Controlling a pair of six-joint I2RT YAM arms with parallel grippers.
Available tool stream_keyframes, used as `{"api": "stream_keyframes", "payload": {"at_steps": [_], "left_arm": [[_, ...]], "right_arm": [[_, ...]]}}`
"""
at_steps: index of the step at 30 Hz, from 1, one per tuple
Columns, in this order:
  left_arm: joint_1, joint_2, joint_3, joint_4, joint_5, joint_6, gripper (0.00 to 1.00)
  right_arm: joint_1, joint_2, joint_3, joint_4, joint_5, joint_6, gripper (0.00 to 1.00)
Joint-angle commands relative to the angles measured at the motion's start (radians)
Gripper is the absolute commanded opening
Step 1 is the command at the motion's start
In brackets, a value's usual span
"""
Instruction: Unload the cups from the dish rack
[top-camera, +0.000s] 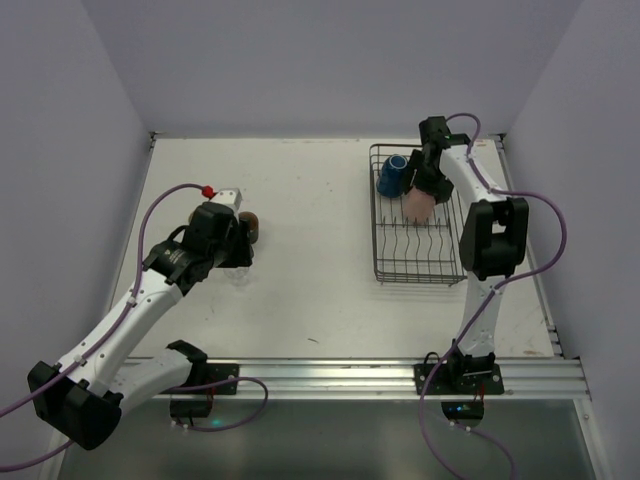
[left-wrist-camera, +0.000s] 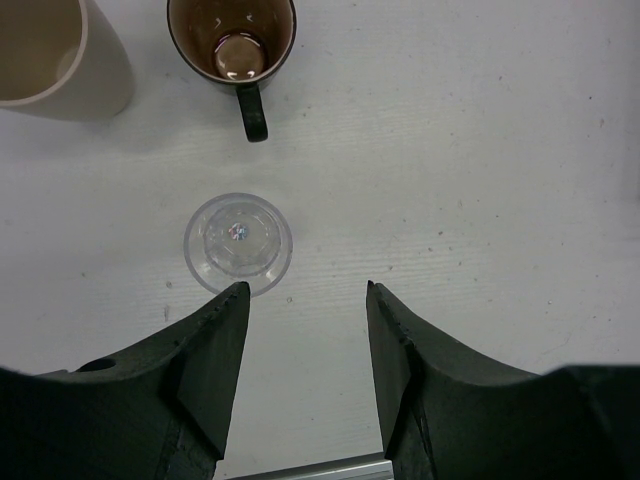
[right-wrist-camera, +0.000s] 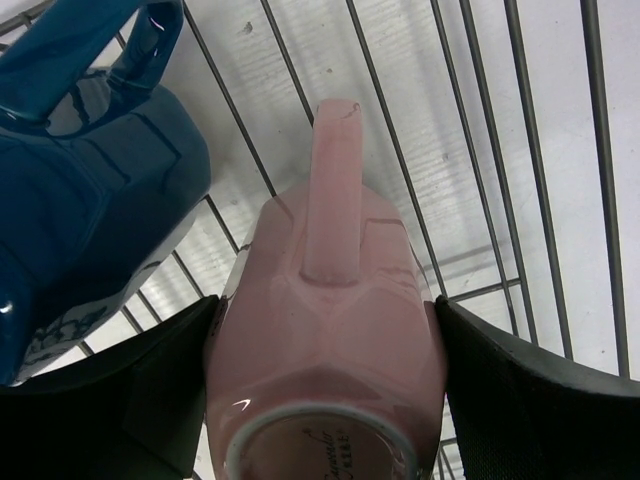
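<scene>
The dish rack (top-camera: 378, 232) stands at the back right. In it lie the blue mug (top-camera: 392, 176) (right-wrist-camera: 90, 200) and, beside it, the pale pink cup (top-camera: 418, 203) (right-wrist-camera: 330, 300) on its side, handle up. My right gripper (top-camera: 425, 190) (right-wrist-camera: 325, 330) reaches down into the rack, a finger pressed on each side of the pink cup. At the left, my left gripper (top-camera: 238, 245) (left-wrist-camera: 307, 290) hangs open over bare table with nothing between its fingers. Just beyond its left fingertip stands the small clear glass (left-wrist-camera: 238, 243). Farther on stand the dark brown mug (left-wrist-camera: 231, 45) (top-camera: 255, 228) and the cream-beige mug (left-wrist-camera: 60, 55), both upright.
The rack's wire bars (right-wrist-camera: 480, 150) run under and past the pink cup. The blue mug lies close against the right gripper's left finger. White walls close the table at the back and sides. A metal rail (top-camera: 340, 378) runs along the near edge.
</scene>
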Motion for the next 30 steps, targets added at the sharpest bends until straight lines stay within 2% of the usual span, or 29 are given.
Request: {"api": "stream_keyframes", "payload": {"at_steps": [1, 10, 15, 21, 26, 29, 30], "left_arm": [[0.004, -0.016, 0.018, -0.002, 0.012, 0.018, 0.54], [0.004, 0.007, 0.07, -0.01, 0.033, -0.005, 0.54], [0.006, 0.023, 0.113, -0.014, 0.063, -0.011, 0.54], [0.006, 0.065, 0.184, 0.001, 0.148, 0.007, 0.54], [0.004, 0.07, 0.219, 0.102, 0.358, 0.001, 0.54], [0.004, 0.091, 0.254, 0.154, 0.512, -0.005, 0.54], [0.004, 0.096, 0.259, 0.172, 0.549, -0.015, 0.54]], "right_arm": [[0.007, -0.09, -0.025, 0.033, 0.017, -0.013, 0.0], [0.004, -0.305, 0.013, 0.026, 0.035, -0.09, 0.0], [-0.002, -0.408, 0.003, 0.032, -0.034, -0.14, 0.0], [-0.002, -0.638, -0.191, 0.174, -0.322, -0.16, 0.0], [0.001, -0.796, -0.369, 0.314, -0.623, -0.154, 0.0], [0.001, -0.889, -0.532, 0.418, -0.837, -0.165, 0.0], [0.001, -0.91, -0.568, 0.459, -1.0, -0.171, 0.0]]}}
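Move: The pink cup sits in the rack, already between the right hand's fingers, its middle practically at the hand point. The blue mug stands about 9 cm to the left and 4 cm ahead of that hand; the left gripper is some 48 cm left, 22 cm back and 8 cm higher. From the left hand, the pink cup lies about 48 cm right, 22 cm ahead and 8 cm lower; the glass is 5 cm left, 4 cm ahead and 12 cm down. The pink cup, still pinched in the right gripper, is pulled almost straight up some 20 cm out of the rack, then swung back about 13 cm and left 8 cm towards the left hand. As it goes, the right wrist tips its fingers upward and turns counter-clockwise about 30 degrees. The left hand, late to start, rises and shifts to its right towards the cup, fingers staying half open. ##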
